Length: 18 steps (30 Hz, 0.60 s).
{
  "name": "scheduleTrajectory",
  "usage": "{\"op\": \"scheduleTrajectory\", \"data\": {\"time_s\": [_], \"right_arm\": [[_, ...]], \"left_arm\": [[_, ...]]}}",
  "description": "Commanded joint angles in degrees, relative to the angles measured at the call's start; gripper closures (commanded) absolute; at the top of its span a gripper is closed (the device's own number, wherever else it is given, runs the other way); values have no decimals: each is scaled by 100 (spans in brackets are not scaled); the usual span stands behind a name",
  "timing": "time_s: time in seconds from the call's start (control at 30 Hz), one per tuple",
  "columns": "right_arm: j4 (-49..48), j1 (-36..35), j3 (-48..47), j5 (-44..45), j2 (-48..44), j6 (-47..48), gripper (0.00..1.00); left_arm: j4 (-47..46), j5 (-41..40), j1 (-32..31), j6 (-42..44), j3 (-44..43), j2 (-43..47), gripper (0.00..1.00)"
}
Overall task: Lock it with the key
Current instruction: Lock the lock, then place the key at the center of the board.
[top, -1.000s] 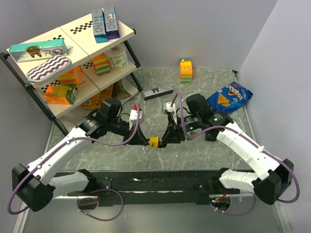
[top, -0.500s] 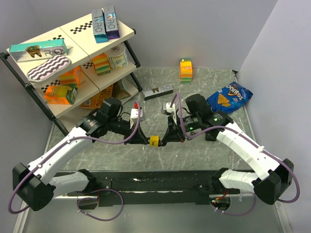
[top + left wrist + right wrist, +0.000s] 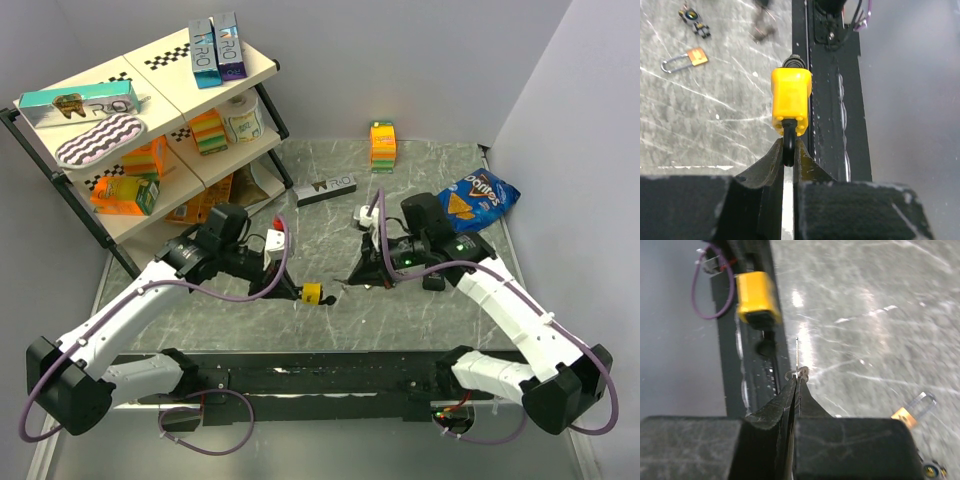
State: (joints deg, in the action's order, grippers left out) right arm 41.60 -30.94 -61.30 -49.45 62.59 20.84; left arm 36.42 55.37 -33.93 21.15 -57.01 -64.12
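My left gripper (image 3: 297, 292) is shut on the dark shackle of the lock (image 3: 315, 294), a brass-yellow block held well above the table near its front edge. In the left wrist view the lock (image 3: 791, 100) points away from my fingertips (image 3: 776, 155). My right gripper (image 3: 350, 283) is shut on the key (image 3: 797, 367), a thin metal blade on a small ring, seen edge-on. The key's tip points toward the lock (image 3: 757, 297), with a clear gap between them.
A second small padlock with a gold-brown body (image 3: 690, 59) and small dark pieces (image 3: 694, 22) lie on the table behind. The black base rail (image 3: 330, 378) runs just below the lock. A shelf (image 3: 150, 130), dark box (image 3: 328, 186), orange carton (image 3: 382, 145) and Doritos bag (image 3: 472, 200) stand farther back.
My right gripper has pulled back to the right with the key, opening a gap from the lock. My left gripper has shifted slightly with the lock still in it.
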Motion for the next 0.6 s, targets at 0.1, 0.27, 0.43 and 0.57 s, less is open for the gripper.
{"op": "scheduleTrajectory", "data": {"time_s": [0.1,0.27,0.43,0.57], "right_arm": [[-133,527,179,-83,-27,-17,100],[-627,536,732,225,402,-650,100],[-1644,449,1304,436,771,-1442,100],[-2173,299,1489,559,1264,-1820,100]], "left_arm": [[199,412,412,523,93,66,99],[-223,641,870,-92,243,31,99],[-732,597,1117,-584,463,154,99],[-1005,536,1187,-822,700,233,99]]}}
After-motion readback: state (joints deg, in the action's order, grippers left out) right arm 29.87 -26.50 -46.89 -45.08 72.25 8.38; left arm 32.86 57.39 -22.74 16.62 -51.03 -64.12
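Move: The right hand holds the key, already clear of the yellow lock, with bare table some 19 cm below, about 2 cm ahead and 2 cm to the right. From it, the yellow lock is about 8 cm left and 2 cm back, near its height; the brass padlock lies on the table some 11 cm ahead and 6 cm right. The left hand holds the yellow lock, its body about 3 cm to that hand's right, level fore and aft. Keeping its pinch on the key, the right hand slides about 2 cm forward and a little right, away from the yellow lock, then drops ever faster for some 11 cm towards the bare table short of the brass padlock, rolling and swinging clockwise as it sinks. The left hand keeps the yellow lock gripped and carries it away from the key, about 5 cm forward, left and down together, turning some 10 degrees counter-clockwise. ##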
